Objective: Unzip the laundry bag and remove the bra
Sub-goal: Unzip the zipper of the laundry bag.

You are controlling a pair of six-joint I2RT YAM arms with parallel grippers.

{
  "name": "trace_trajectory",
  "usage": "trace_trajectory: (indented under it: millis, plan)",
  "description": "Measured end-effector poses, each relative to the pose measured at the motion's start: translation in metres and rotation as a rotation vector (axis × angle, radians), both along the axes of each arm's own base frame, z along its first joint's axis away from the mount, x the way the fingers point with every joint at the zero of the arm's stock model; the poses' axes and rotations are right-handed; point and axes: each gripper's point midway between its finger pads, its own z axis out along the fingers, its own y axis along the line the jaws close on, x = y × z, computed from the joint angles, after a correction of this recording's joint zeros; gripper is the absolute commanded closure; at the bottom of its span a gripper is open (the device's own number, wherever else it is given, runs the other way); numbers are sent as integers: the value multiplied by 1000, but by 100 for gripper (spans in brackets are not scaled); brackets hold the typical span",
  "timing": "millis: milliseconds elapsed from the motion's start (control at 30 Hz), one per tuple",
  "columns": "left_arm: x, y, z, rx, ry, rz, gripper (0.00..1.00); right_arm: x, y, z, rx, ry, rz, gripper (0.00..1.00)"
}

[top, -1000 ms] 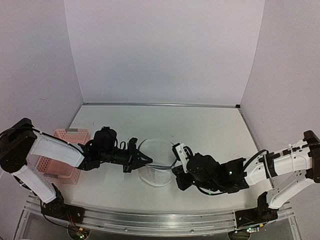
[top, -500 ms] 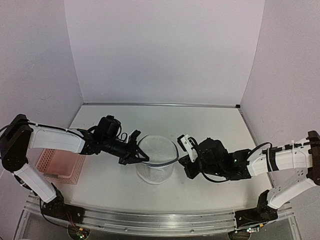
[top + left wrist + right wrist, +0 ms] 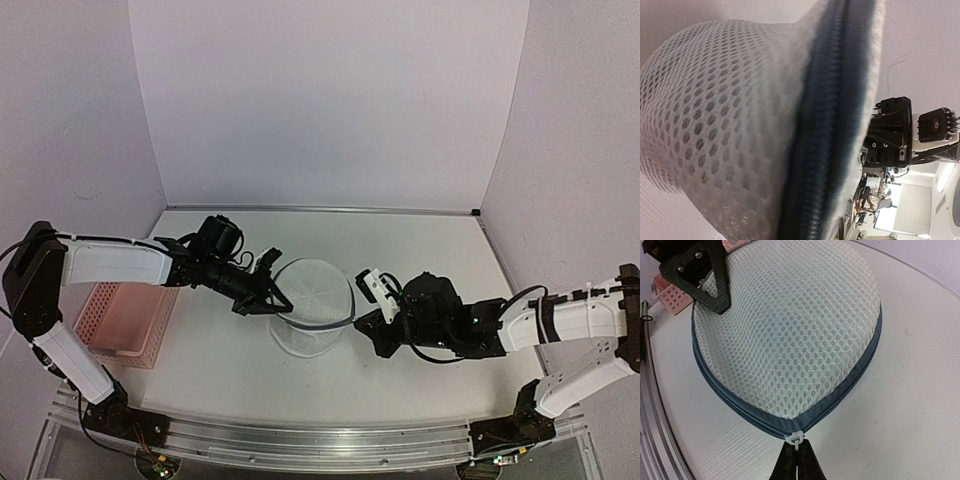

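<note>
The laundry bag (image 3: 315, 300) is a white mesh cylinder with a dark zip band, and it stands mid-table between both arms. My left gripper (image 3: 277, 301) is shut on the bag's left rim. In the left wrist view the mesh (image 3: 715, 125) and zip band (image 3: 830, 125) fill the left and middle of the frame and hide my own fingers. My right gripper (image 3: 797, 456) is shut on the white zipper pull (image 3: 795, 439) at the near point of the lid (image 3: 790, 325). The left gripper's black finger (image 3: 712, 277) shows at the lid's far edge. The bra does not show in any view.
A pink lattice basket (image 3: 120, 320) sits at the left near edge of the table, under my left arm. Its corner (image 3: 670, 300) shows behind the bag in the right wrist view. White walls close in the back and sides.
Both grippers have moved away from the near edge, keeping their hold. The bag has shifted back with them and its lid now sits higher and rounder.
</note>
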Motion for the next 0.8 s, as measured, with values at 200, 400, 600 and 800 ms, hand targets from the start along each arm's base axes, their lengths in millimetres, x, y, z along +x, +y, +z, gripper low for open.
trace_trajectory:
  millis: [200, 400, 600, 800]
  plan:
    - [9, -3, -4, 10, 32, -39, 98, -26, 12, 16, 51, -11, 5, 100]
    - [21, -13, -9, 24, 42, -71, 77, -38, 16, 10, 42, 18, -51, 100]
    - [57, -3, -6, 58, -18, 11, 56, -36, 22, -11, -6, 82, -123, 100]
    - [76, 13, -8, 127, -48, 87, 44, -31, 21, -17, 0, 133, -210, 100]
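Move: The laundry bag stands between the hands, its rim already pinched by the left fingers and its zipper pull by the right. From the left hand, the pull is about 12 cm right, 3 cm back and 3 cm lower; the bag's middle is some 4 cm right, 2 cm ahead and 7 cm below. From the right hand, the pull is at the fingertips, and the bag's middle is about 8 cm left, 5 cm ahead and 5 cm below. The left fingers let go of the bag's rim, opening to about half as the hand slides forward some 8 cm. The right keeps its pinch on the zipper pull, drawing it back about 4 cm and a little left and up, then sinks some 3 cm while turning clockwise and tipping down slightly. ##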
